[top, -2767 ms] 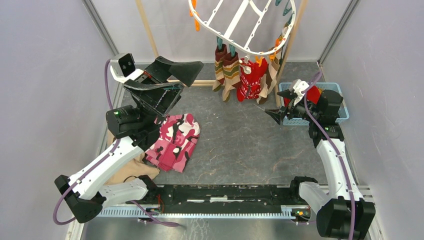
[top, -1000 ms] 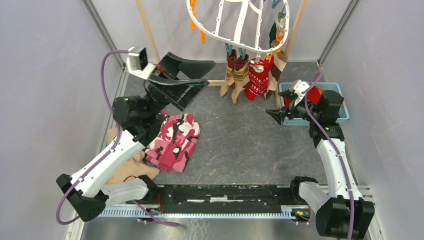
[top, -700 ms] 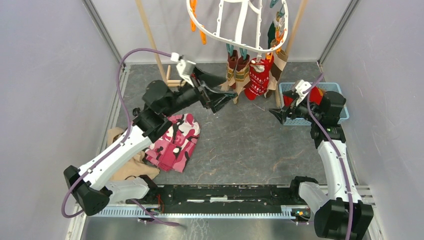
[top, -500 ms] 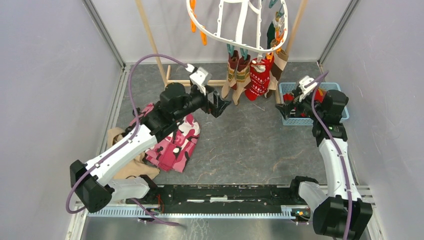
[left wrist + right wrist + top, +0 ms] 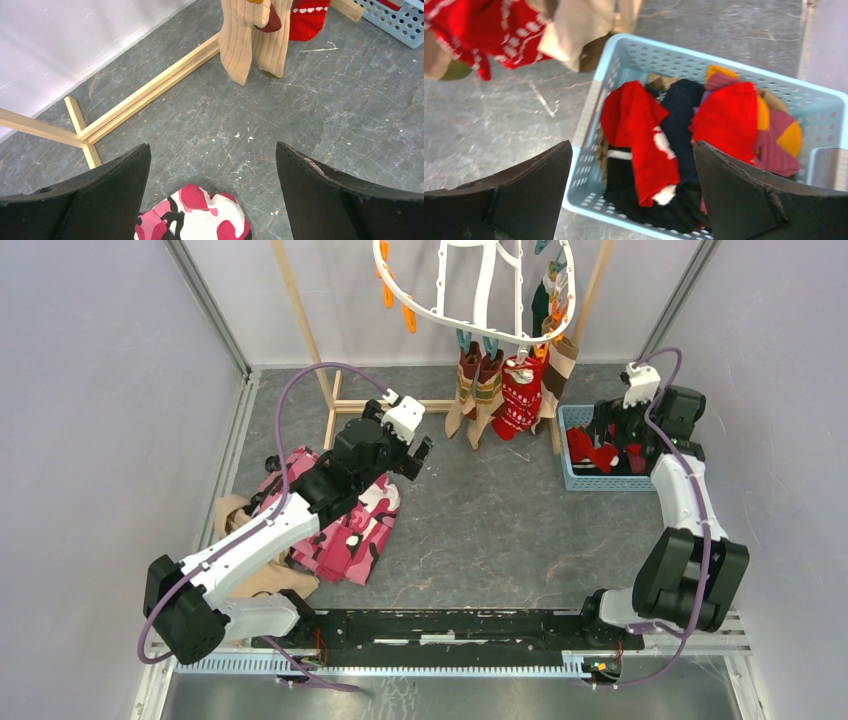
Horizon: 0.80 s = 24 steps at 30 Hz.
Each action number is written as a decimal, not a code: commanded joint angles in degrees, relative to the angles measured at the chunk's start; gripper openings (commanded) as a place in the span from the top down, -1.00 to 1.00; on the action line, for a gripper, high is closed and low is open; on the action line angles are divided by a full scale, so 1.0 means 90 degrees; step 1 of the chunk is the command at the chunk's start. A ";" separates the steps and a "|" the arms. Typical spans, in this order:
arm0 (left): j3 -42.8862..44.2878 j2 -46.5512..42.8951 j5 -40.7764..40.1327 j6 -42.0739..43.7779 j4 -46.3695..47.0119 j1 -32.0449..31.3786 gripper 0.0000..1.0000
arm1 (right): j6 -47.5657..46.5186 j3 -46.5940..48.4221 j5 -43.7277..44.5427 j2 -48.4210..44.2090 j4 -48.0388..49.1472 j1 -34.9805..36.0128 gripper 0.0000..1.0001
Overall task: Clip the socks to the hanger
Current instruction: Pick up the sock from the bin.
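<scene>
The hanger, a white oval ring with orange and teal clips, hangs at the back centre. Clipped to it are tan-striped socks and a red patterned sock; their lower ends also show in the left wrist view. More socks, red, navy, black and maroon, lie heaped in the blue basket. My right gripper hovers open above that heap, holding nothing; from above it is over the basket. My left gripper is open and empty over the floor, beside the pink cloth's far edge.
A pink camouflage cloth lies left of centre, with a tan cloth beside it near the left arm. The wooden rack's foot runs along the back floor, and its poles stand either side of the hanger.
My left arm has swung down from near the hanger to low over the camouflage cloth's edge. My right arm has turned and moved over the basket. The hanger has swung slightly.
</scene>
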 commanded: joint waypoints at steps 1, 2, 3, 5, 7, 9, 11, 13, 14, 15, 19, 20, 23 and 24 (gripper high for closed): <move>0.0107 -0.0010 -0.0158 0.0283 0.0138 0.0090 -0.99 | 0.0208 0.0938 0.0746 0.0538 0.0039 -0.0147 -0.89; 0.0108 -0.0023 -0.0151 0.0270 0.0133 0.0105 -0.99 | 0.0238 0.1012 0.0838 0.0706 0.0016 -0.0169 -0.80; 0.0108 -0.0035 -0.0150 0.0272 0.0132 0.0118 -0.98 | 0.0253 0.1030 0.0893 0.0813 0.0001 -0.0182 -0.71; 0.0113 -0.0068 -0.0151 0.0273 0.0131 0.0147 -0.98 | 0.0235 0.0925 0.0965 0.0968 0.0017 -0.0185 -0.54; 0.0117 -0.0101 -0.0099 0.0249 0.0141 0.0177 -0.97 | 0.0170 0.0804 0.1112 0.1080 0.0036 -0.0190 -0.43; 0.0127 -0.0109 -0.0011 0.0211 0.0132 0.0202 -0.97 | 0.0059 0.0784 0.1203 0.1252 -0.0017 -0.0201 -0.34; 0.0145 -0.0094 0.0060 0.0182 0.0118 0.0225 -0.97 | -0.0018 0.0800 0.1223 0.1413 -0.0091 -0.0202 -0.23; 0.0155 -0.0077 0.0118 0.0159 0.0102 0.0233 -0.97 | -0.0047 0.0821 0.1208 0.1533 -0.0124 -0.0208 -0.19; 0.0157 -0.0071 0.0140 0.0149 0.0100 0.0245 -0.97 | -0.0056 0.0831 0.1203 0.1587 -0.0130 -0.0209 -0.19; 0.0162 -0.0063 0.0167 0.0137 0.0093 0.0248 -0.97 | -0.0073 0.0855 0.1221 0.1658 -0.0152 -0.0203 -0.19; 0.0176 -0.0029 0.0264 0.0108 0.0083 0.0257 -0.96 | -0.0179 0.0873 0.1428 0.1933 -0.0154 -0.0207 -0.18; 0.0182 -0.0026 0.0278 0.0097 0.0070 0.0251 -0.96 | -0.0207 0.0862 0.1461 0.1977 -0.0155 -0.0202 -0.09; 0.0196 -0.0015 0.0315 0.0087 0.0054 0.0265 -0.96 | -0.0268 0.0853 0.1482 0.2035 -0.0141 -0.0204 0.30; 0.0196 -0.0017 0.0328 0.0085 0.0052 0.0267 -0.95 | -0.0278 0.0832 0.1461 0.2002 -0.0133 -0.0205 0.41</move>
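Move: The right hand, wide open, is over the bin. The white-trimmed red sock's middle lies about 4 cm ahead of it, 1 cm to its right and 14 cm below. The navy sock's middle is some 4 cm farther out and 4 cm to the right of that sock, and the second red sock 2 cm farther out and 10 cm to the right of it. From the left hand, the white-trimmed sock is about 12 cm ahead, 41 cm right and 21 cm below. Down into the bin, towards the trimmed end of the white-trimmed red sock, the right hand first swings forward and right, then mostly sinks. It ends about 8 cm lower, 6 cm farther right and 3 cm farther out, its fingers tipped some 15 degrees more downward and narrowed from wide open to less than half. No touch on a sock can be made out. ##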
